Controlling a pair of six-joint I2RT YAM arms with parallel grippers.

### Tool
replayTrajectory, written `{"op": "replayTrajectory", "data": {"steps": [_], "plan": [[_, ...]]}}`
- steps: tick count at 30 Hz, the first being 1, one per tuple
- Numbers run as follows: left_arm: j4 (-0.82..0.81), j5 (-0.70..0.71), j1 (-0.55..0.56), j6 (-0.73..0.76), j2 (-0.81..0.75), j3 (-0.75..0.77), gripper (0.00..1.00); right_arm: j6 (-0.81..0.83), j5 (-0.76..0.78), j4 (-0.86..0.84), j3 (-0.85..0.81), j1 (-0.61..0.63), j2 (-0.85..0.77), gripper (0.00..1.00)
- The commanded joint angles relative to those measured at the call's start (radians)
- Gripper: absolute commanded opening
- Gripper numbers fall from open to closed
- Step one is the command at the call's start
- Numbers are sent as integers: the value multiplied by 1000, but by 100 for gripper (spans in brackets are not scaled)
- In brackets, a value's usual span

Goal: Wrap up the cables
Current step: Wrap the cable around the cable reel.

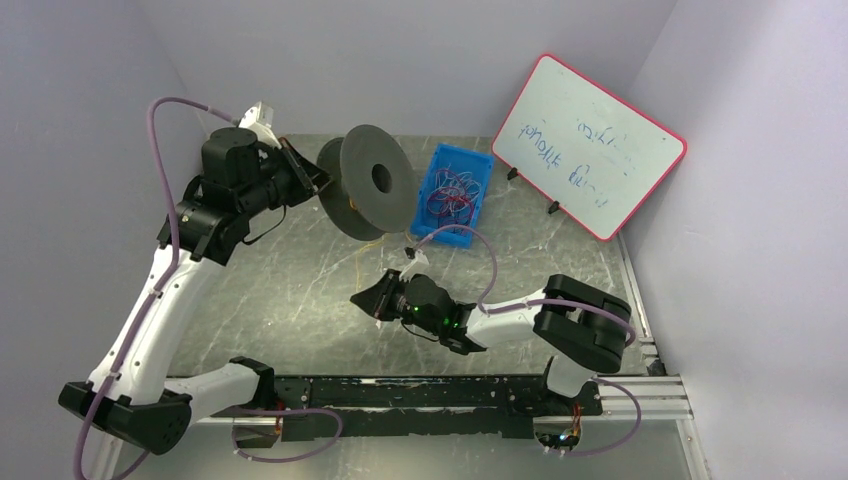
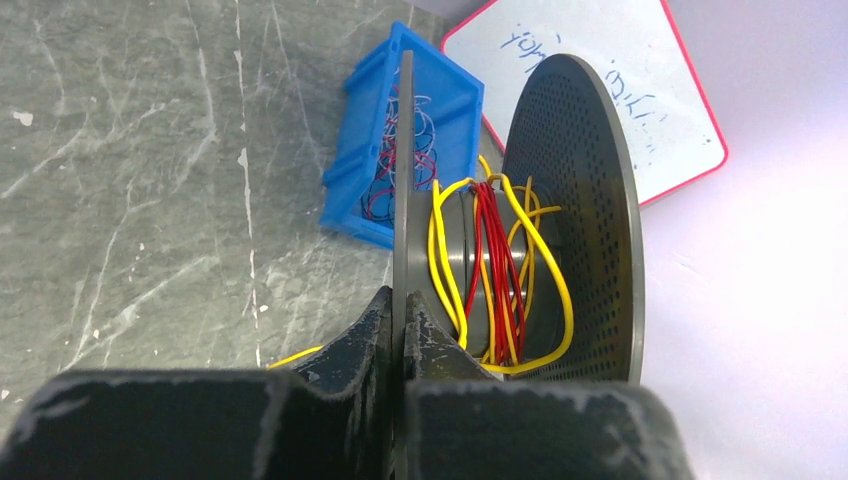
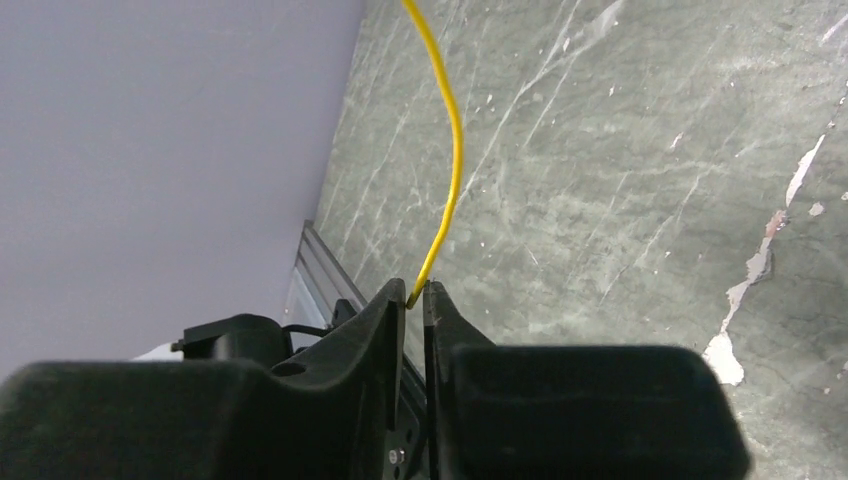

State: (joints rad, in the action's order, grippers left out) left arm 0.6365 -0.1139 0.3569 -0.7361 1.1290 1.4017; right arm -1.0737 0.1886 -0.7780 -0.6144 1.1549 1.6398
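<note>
A grey spool [image 1: 365, 190] with two perforated discs is held up in my left gripper over the back of the table. Red and yellow cables [image 2: 495, 270] are wound round its core. My left gripper [image 1: 315, 183] is shut on the rim of the spool's near disc [image 2: 404, 200], one finger on each side [image 2: 405, 310]. My right gripper [image 1: 378, 297] is low over the middle of the table, shut on the end of a yellow cable [image 3: 447, 150] that runs up toward the spool. In the right wrist view the cable end sits pinched at the fingertips [image 3: 416, 292].
A blue bin [image 1: 455, 193] holding several loose red, blue and white cables sits right of the spool. A red-framed whiteboard [image 1: 588, 143] leans at the back right. Grey walls close in on three sides. A metal rail [image 1: 430, 395] runs along the near edge.
</note>
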Motion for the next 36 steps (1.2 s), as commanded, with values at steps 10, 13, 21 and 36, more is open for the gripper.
{"op": "replayTrajectory", "data": {"steps": [10, 13, 21, 36], "plan": [[-132, -52, -10, -45, -93, -27, 7, -4, 57, -13, 83, -38, -79, 0], [-138, -60, -12, -46, -108, -37, 7, 8, 79, 11, 103, -42, -113, 0], [-130, -143, -12, -19, -132, -61, 7, 106, 103, 130, 153, -175, -218, 0], [-45, -314, -12, 225, -175, -151, 7, 404, 168, 342, 148, -434, -490, 0]]}}
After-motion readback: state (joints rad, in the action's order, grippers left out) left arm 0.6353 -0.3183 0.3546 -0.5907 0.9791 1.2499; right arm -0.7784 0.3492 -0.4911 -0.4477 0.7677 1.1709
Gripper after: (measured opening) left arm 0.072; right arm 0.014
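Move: The yellow cable's loose end is already between the right hand's nearly shut pads. From there the cable reel, held by the left hand, has its middle some 15 cm ahead, 3 cm to the right and 20 cm up; the blue bin stands about 25 cm ahead, 21 cm to the right and 7 cm lower. From the left hand, the cable end lies roughly 12 cm back, 4 cm to the right and 24 cm below. The yellow cable's end is pinched as the right fingers finish closing, then carried some 18 cm right and 11 cm forward, slowly at first, past the reel to its right and towards the blue bin, rising a little late while the wrist swings clockwise. Gripping the reel's flange throughout, the left hand lifts slightly, then draws back about 5 cm, sinks and turns clockwise. ##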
